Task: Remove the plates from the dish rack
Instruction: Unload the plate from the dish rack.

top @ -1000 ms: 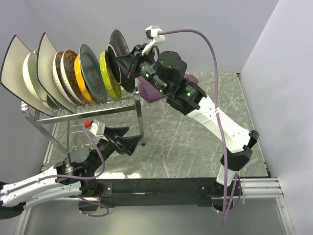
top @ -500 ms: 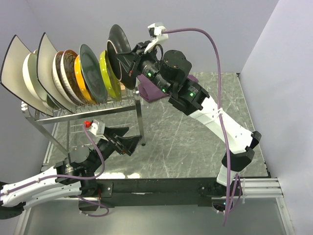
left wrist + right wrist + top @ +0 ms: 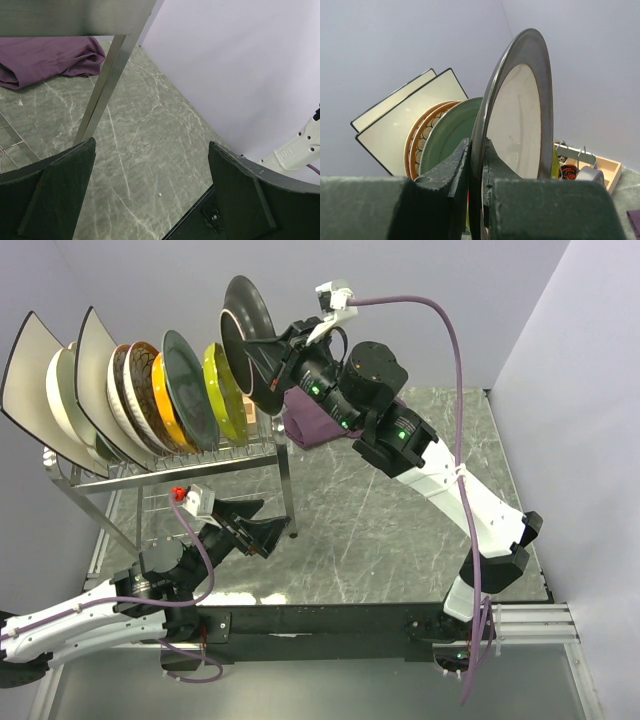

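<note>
My right gripper (image 3: 272,368) is shut on the rim of the black plate (image 3: 250,338) and holds it upright, above the right end of the dish rack (image 3: 180,466). The right wrist view shows both fingers (image 3: 455,165) clamping that plate's edge (image 3: 520,115). Lime-yellow (image 3: 226,392), teal-green (image 3: 188,388), orange (image 3: 166,405), brown-patterned (image 3: 134,390), cream (image 3: 68,400) and two white square plates (image 3: 98,365) stand in the rack's top tier. My left gripper (image 3: 262,526) is open and empty, low beside the rack's front right leg (image 3: 107,85).
A purple cloth (image 3: 318,426) lies on the marble table behind the right arm, also seen past the rack leg as a purple cloth (image 3: 45,60). A small wooden box (image 3: 600,167) sits beyond the rack. Walls close in at the back and right.
The right arm has lifted the black plate higher, up out of the rack and slightly rightward. The left arm has not moved.
</note>
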Robot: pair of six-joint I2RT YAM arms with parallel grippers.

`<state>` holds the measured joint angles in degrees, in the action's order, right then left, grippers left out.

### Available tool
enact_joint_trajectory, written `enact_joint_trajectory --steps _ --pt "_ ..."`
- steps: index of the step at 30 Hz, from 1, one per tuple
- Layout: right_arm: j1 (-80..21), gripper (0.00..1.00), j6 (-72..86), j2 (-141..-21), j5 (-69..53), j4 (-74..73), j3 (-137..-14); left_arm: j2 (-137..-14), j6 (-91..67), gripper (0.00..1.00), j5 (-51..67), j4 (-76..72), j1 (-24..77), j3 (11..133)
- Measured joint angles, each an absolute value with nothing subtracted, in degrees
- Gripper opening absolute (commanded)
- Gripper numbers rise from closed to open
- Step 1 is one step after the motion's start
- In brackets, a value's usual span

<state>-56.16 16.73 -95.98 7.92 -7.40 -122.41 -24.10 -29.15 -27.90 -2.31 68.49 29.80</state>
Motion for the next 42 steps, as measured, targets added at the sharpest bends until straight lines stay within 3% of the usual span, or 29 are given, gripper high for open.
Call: enact_joint_trajectory --steps 29,37,42 --pt "-56.1 0.00 14.6 -95.5 3.6 -7.8 -126.0 -24.2 -29.1 1.00 -27.9 -2.3 68.5 29.8" --pt "-56.1 0.00 6.1 -93.9 8.7 -8.5 -127.9 -24.2 -29.1 0.99 -27.9 -2.3 68.5 29.8" --pt "-55.8 0.00 -5.1 -92.7 18.5 -11.9 -127.9 -24.2 -29.1 1.00 -28.3 -2.3 68.5 29.8"
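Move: The dark grey plate is already pinched in the right hand. The bare counter it seems bound for has its middle about 25 cm right, 10 cm ahead and 58 cm below. The lime green plate stands roughly 7 cm ahead, 9 cm left and 10 cm lower, with the grey-green plate some 14 cm left, 6 cm ahead, 9 cm lower. The purple cloth lies about 25 cm ahead, 9 cm right, 56 cm below. From the left hand, that counter spot is about 23 cm ahead, 31 cm right, 30 cm below. Still pinching the dark grey plate by its rim, the right hand first eases back and up a couple of centimetres, then lifts faster and sweeps about 7 cm right, away from the lime green plate, curving forward at the end and sinking slightly. The wrist swings clockwise nearly 20 degrees and tips the fingers further up. ##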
